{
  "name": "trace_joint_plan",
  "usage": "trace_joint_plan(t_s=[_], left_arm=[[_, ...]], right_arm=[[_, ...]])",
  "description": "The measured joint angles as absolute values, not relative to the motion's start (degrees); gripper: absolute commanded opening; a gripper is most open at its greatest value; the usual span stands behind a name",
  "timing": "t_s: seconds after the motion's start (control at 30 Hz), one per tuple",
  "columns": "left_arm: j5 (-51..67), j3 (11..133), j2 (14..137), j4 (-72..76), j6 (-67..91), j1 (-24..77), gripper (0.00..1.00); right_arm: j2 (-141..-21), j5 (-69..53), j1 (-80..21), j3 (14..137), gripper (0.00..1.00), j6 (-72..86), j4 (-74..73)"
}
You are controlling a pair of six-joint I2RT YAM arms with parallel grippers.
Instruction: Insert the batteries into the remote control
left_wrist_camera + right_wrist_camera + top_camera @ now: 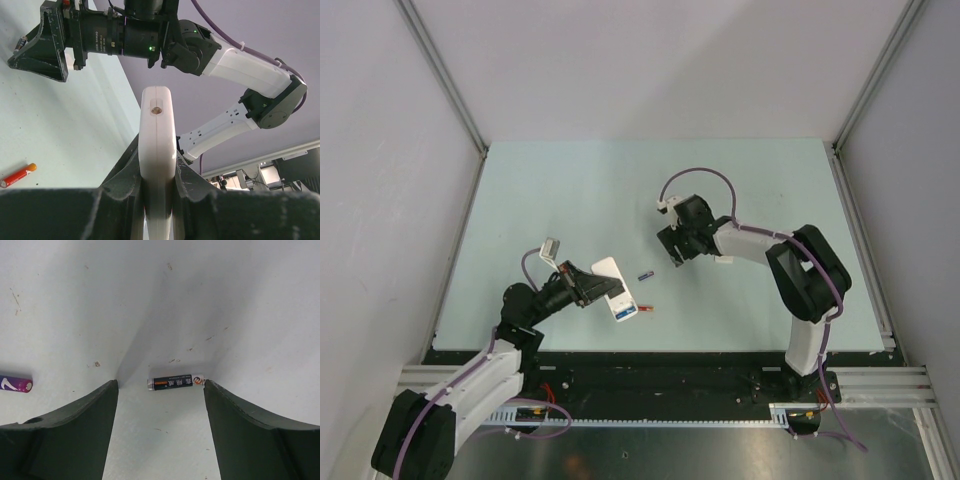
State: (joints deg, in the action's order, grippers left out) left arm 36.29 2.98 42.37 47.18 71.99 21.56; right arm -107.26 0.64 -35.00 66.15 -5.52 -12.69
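Observation:
My left gripper (592,288) is shut on the remote control (608,269), a white bar seen edge-on in the left wrist view (157,130) with both pads pressed on its sides. A bright blue battery (626,311) shows at the remote's near end. On the table beside it lies a red battery (647,309) (17,175). A dark blue-purple battery (644,274) (15,385) lies further out. My right gripper (160,386) (673,256) stands open, low over the table. A grey-silver and black battery (175,382) lies crosswise between its fingertips, its right end at the right fingertip (207,387).
The pale green table (570,190) is walled by grey panels on three sides. An aluminium rail (660,375) runs along its near edge. The right arm's wrist (115,35) hangs above and beyond the remote in the left wrist view.

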Motion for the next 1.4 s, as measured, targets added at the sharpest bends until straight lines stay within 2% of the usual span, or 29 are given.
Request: trace_joint_plan(t_s=[0.6,0.73,0.9,1.23,1.4], left_arm=[[36.29,2.98,43.09,47.0,71.57,21.56,0.0],[36.29,2.98,43.09,46.98,71.57,21.56,0.0],[36.27,2.98,43.09,46.98,71.57,21.56,0.0],[36.18,2.98,43.16,46.98,71.59,21.56,0.0],[35.03,2.98,44.62,47.03,71.81,21.56,0.0]], right_arm=[[-107.72,-2.11,-32.67,66.37,0.63,-4.75,-12.47],[-107.92,-2.48,-32.62,66.48,0.55,-4.75,-12.05],[-108.22,-2.7,-32.53,66.81,0.5,-4.75,-11.84],[-107.94,-2.35,-32.49,66.87,0.26,-1.32,-12.25],[-102.98,0.27,-33.23,66.83,0.22,4.38,-16.14]])
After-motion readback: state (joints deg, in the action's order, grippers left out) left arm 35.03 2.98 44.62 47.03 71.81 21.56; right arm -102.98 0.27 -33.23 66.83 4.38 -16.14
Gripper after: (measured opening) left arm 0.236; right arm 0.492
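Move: The black battery lies on the table between my open right fingertips, about 1 cm ahead and 1 cm to the right of my right hand point, at its height. The purple battery lies some 10 cm left and 4 cm back, the white card roughly 12 cm right and 2 cm ahead, both at that height. From my left hand, which holds the remote, the black battery is about 19 cm ahead, 19 cm right and 17 cm below. I close my right fingers on the black battery from end to end, easing the hand about 1 cm forward and slightly right, low over the table, as the gap shrinks by about a third. With both fingertips on its ends, I raise it some 3 cm, drawing back about 1 cm and turning nearly 10 degrees clockwise. ##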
